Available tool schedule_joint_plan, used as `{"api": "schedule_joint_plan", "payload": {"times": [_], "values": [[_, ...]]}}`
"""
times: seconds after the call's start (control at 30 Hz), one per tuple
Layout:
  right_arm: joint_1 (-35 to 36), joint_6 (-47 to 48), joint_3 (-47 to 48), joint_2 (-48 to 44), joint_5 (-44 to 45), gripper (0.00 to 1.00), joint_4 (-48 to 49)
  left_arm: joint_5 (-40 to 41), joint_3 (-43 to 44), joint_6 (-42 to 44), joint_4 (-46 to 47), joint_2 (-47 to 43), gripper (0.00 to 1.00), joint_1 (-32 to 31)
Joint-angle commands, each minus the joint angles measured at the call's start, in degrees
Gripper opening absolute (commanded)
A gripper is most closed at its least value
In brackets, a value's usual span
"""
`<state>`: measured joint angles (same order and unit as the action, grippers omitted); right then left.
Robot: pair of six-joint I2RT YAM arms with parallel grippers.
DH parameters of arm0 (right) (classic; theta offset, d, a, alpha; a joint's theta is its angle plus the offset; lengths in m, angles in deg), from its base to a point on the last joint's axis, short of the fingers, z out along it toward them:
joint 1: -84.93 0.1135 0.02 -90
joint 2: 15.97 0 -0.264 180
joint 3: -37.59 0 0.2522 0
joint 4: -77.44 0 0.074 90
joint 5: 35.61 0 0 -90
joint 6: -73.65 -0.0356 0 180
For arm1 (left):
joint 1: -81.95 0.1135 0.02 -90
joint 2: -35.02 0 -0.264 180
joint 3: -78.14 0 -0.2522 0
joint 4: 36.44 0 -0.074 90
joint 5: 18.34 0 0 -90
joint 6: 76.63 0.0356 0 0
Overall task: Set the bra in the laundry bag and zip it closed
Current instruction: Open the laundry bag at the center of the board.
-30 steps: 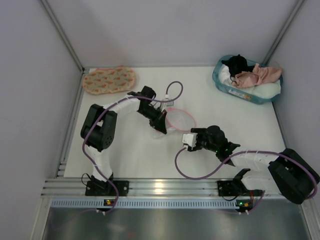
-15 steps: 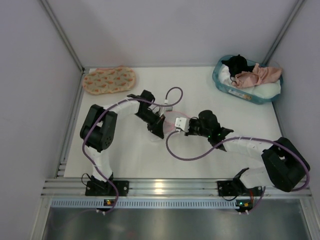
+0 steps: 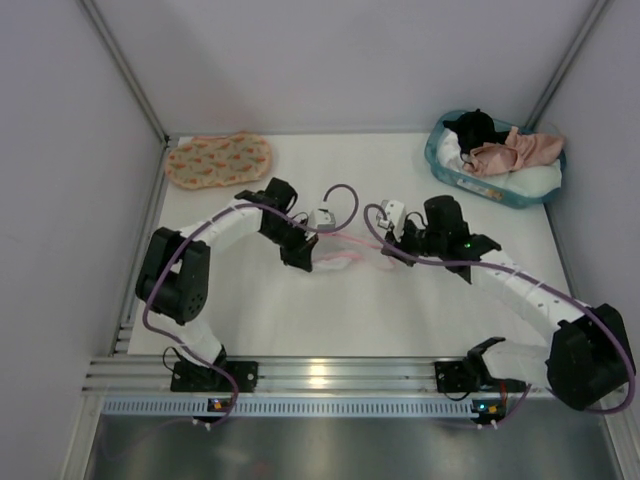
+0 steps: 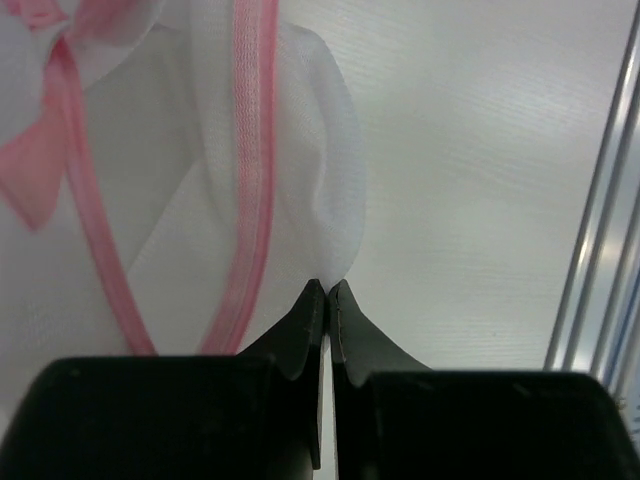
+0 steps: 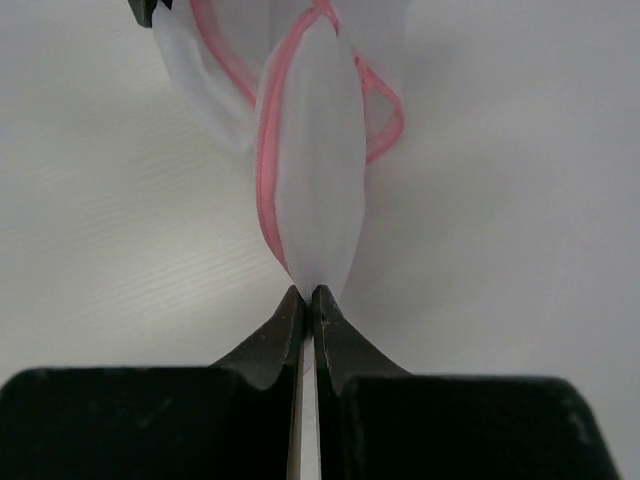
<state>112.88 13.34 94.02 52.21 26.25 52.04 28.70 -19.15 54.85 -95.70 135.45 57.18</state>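
Note:
The laundry bag point(image 3: 345, 257), white mesh with a pink zipper rim, hangs between my two grippers. My left gripper point(image 3: 303, 256) is shut on the bag's left edge; the left wrist view shows the mesh point(image 4: 200, 180) pinched at the tips of that gripper point(image 4: 328, 288). On the bag's right edge my right gripper point(image 3: 386, 250) is shut; the right wrist view shows a fold of mesh point(image 5: 315, 170) caught in the same gripper point(image 5: 308, 292). The salmon-pink bra point(image 3: 520, 150) lies in the teal basket at the far right, away from both grippers.
The teal basket point(image 3: 440, 160) also holds black and white garments. An orange-printed padded piece point(image 3: 218, 160) lies at the far left corner. Walls close the table on three sides, with a metal rail point(image 4: 600, 220) along the left edge.
My right gripper moved away from the near edge to the bag, shut on its right edge and lifted it. The left arm shifted left, and the bag now hangs in folds.

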Motion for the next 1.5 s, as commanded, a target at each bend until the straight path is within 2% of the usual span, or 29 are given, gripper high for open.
{"api": "schedule_joint_plan", "payload": {"times": [0.0,0.17,0.3,0.33,0.4,0.5,0.57,0.73,0.8,0.9,0.93,0.97,1.0,1.03,1.17,1.27,1.47], "values": [[-5.2,-9.5,5.8,2.5,-6.7,0.0,-6.9,5.2,-3.5,10.3,3.5,-7.2,0.03,0.3],[-17.6,-25.5,10.8,9.4,-12.5,0.0,-5.2,13.8,-11.1,16.8,14.5,-14.9,0.04,0.3],[-23.1,-36.8,12.9,13.2,-16.2,0.0,-0.6,18.0,-14.2,19.1,22.1,-19.7,0.24,0.3],[-24.2,-40.6,12.8,13.8,-17.2,0.0,0.4,18.4,-14.6,18.9,22.6,-20.3,0.34,0.4],[-24.8,-44.4,12.2,15.0,-19.9,0.0,2.1,19.1,-14.7,17.0,22.7,-21.8,0.41,0.3],[-25.6,-51.6,8.7,15.9,-23.6,0.0,6.4,18.8,-13.5,9.3,22.6,-23.2,0.43,0.4],[-26.3,-57.3,6.6,16.2,-25.7,0.0,10.9,18.6,-12.2,0.7,22.6,-23.1,0.46,0.3],[-27.4,-68.6,1.0,17.8,-27.7,0.0,20.9,16.2,-7.4,-19.5,22.7,-19.0,0.47,0.6],[-29.8,-72.3,0.1,18.7,-28.1,0.0,25.2,15.2,-6.5,-23.3,22.9,-16.9,0.48,1.4],[-31.3,-75.6,0.6,20.1,-28.4,0.0,29.6,15.5,-5.1,-28.4,24.9,-14.7,0.5,3.8],[-31.7,-76.6,0.8,20.3,-28.4,0.0,30.6,15.7,-4.7,-29.9,25.7,-14.3,0.57,5.9],[-32.2,-77.5,0.9,21.2,-28.4,0.0,31.7,15.7,-4.3,-30.6,26.6,-13.9,0.73,7.2],[-32.9,-78.7,1.0,21.6,-28.5,0.0,32.8,15.5,-3.9,-31.2,28.0,-13.1,0.75,8.6],[-33.2,-79.3,0.7,22.3,-28.7,0.0,33.5,15.5,-2.5,-32.1,28.4,-12.5,0.76,11.6],[-32.9,-79.3,-2.5,22.9,-28.6,0.0,33.8,14.0,0.6,-32.4,28.5,-10.4,0.77,16.9],[-32.6,-78.7,-5.2,23.8,-28.2,0.0,34.6,12.8,0.7,-32.2,28.4,-11.0,0.77,17.6],[-30.6,-74.8,-4.8,25.4,-25.0,0.0,32.2,11.2,-0.7,-35.4,28.7,-12.2,0.76,17.6]]}}
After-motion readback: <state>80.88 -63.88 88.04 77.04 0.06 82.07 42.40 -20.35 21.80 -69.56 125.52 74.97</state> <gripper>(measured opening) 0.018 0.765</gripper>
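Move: Both hands hold the laundry bag off the table, stretched and crumpled between them: its middle is about 8 cm right and 2 cm ahead of the left hand, at about its height, and some 11 cm left, 2 cm ahead and 4 cm below the right. The flowered bag lies about 26 cm ahead and 24 cm left of the left hand, on the table; the basket stands some 27 cm ahead and 28 cm right of the right hand. The right hand keeps its pinch on the edge of the lid and swings it about 7 cm forward and 8 cm right, easing back briefly midway, while the wrist rolls strongly and turns some 45 degrees clockwise, and it finally sinks about 4 cm with the lid. The left hand first draws left, then opens its fingers and lets go of the bag, pulling away forward by about 15 cm in all, left and up, turning counter-clockwise and opening wide. ##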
